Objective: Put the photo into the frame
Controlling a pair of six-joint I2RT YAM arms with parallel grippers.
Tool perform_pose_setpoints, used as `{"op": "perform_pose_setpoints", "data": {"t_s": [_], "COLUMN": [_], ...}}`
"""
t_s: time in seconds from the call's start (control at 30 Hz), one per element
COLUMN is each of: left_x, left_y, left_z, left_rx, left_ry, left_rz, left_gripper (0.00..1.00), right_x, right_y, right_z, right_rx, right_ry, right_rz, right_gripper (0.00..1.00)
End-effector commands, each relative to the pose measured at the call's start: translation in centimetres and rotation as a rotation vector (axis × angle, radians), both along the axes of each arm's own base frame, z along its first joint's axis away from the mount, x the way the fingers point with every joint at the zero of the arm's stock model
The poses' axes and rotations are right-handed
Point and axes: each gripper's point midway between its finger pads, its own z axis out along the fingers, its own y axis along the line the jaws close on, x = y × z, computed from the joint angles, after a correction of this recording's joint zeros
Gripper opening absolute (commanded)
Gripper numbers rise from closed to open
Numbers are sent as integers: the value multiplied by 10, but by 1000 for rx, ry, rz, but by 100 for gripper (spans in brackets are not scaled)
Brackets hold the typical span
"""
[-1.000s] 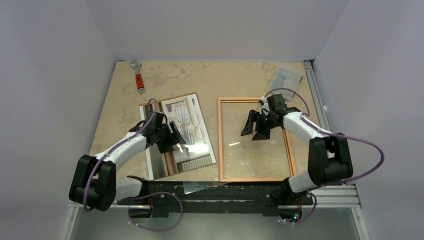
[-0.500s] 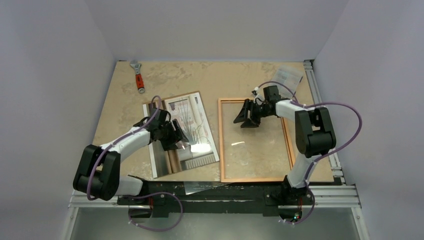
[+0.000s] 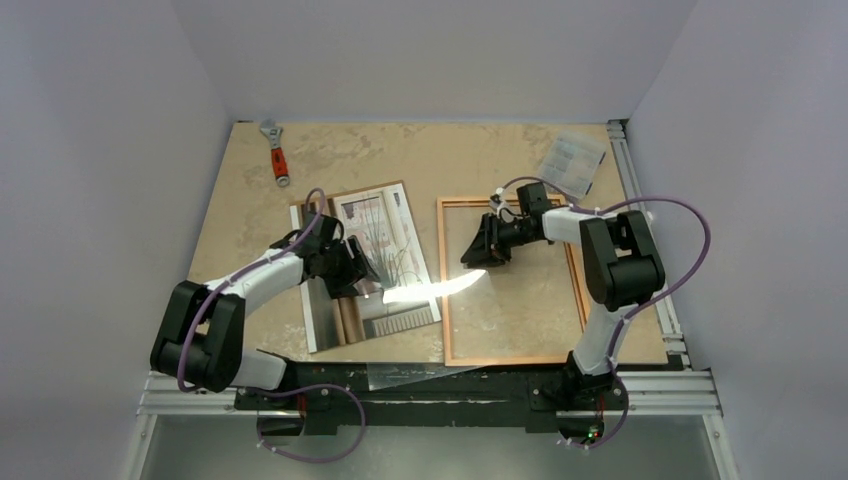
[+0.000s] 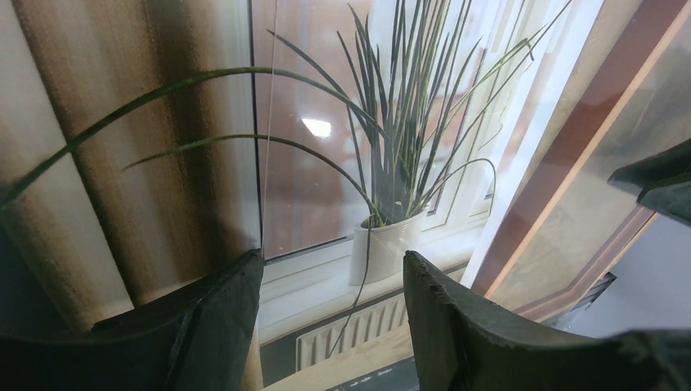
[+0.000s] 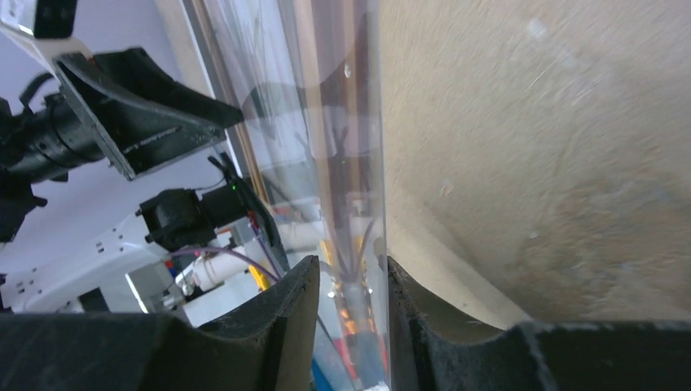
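Observation:
The photo (image 3: 372, 262), a potted grassy plant at a window, lies face up on the table left of the frame (image 3: 510, 358), a thin orange-brown rectangle lying flat. My left gripper (image 3: 358, 270) is open with both fingertips low over the print, near its pot. In the left wrist view the photo (image 4: 342, 122) fills the picture and my left gripper (image 4: 332, 269) holds nothing. My right gripper (image 3: 483, 245) is over the frame's far left part, shut on a clear pane (image 5: 350, 163) that stands edge-on between its fingers. My right gripper (image 5: 350, 273) holds this pane tilted up, with bright glare (image 3: 430, 290).
A red-handled wrench (image 3: 275, 152) lies at the far left. A small clear plastic box (image 3: 573, 163) sits at the far right corner. A corner of the clear pane in my right gripper is over the front rail. Grey walls close in on both sides.
My right gripper moved left across the frame and turned, tilting the clear pane up; the glare now reaches the photo's edge. My left gripper and the photo shifted slightly right.

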Motion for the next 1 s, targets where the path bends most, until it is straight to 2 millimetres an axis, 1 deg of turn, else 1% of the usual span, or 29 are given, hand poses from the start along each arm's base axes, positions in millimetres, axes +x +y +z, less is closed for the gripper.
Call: {"op": "perform_pose_setpoints", "data": {"t_s": [0.0, 0.1, 0.23, 0.27, 0.4, 0.47, 0.6, 0.67, 0.73, 0.87, 0.97], "left_x": [-9, -9, -9, -9, -8, -7, -7, -6, -7, -5, -1], "left_y": [12, 12, 14, 14, 16, 17, 19, 20, 20, 14, 1], "left_z": [-30, -30, -27, -25, -16, -10, 6, 16, 26, 45, 55], "left_rx": [97, 101, 108, 111, 115, 116, 114, 110, 103, 78, 54], "left_ry": [45, 45, 39, 35, 10, -4, -48, -74, -97, -143, -170], "left_rz": [1, 0, 1, 2, 6, 7, 14, 19, 22, 17, -1], "left_gripper": [63, 63, 63, 63, 65, 66, 77, 84, 90, 93, 92], "right_x": [-28, -34, -30, -28, -21, -17, -10, -5, 0, 13, 20], "right_y": [21, 29, 29, 29, 28, 27, 23, 19, 13, -8, -33], "right_z": [27, 32, 45, 49, 74, 89, 115, 131, 152, 205, 243], "right_rx": [97, 87, 63, 57, 37, 26, -11, -40, -78, -182, -281], "right_ry": [-24, -37, -72, -84, -136, -170, -232, -270, -326, -471, -588], "right_rz": [99, 120, 104, 101, 78, 66, 36, 11, -27, -145, -281], "right_gripper": [31, 26, 13, 12, 1, 0, 0, 0, 0, 0, 0]}}
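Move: The clear sheet's right edge is already between the right hand's half-open fingers. From that hand the photo's middle lies about 22 cm to the left and level with it, and the frame's middle some 8 cm right and 3 cm back, both about 4 cm lower. From the left hand, already down on the photo, the photo's middle is roughly 4 cm ahead, the sheet's edge 22 cm to the right and 4 cm ahead. The right fingers shut on the clear sheet's edge, pinching it as the hand slips about 3 cm back and left, then the hand climbs some 18 cm, drifting forward again with a roll of the wrist, carrying the edge up over the frame's far end. Late on, the left fingers lift off the photo, rising 3 or 4 cm and opening wider. ##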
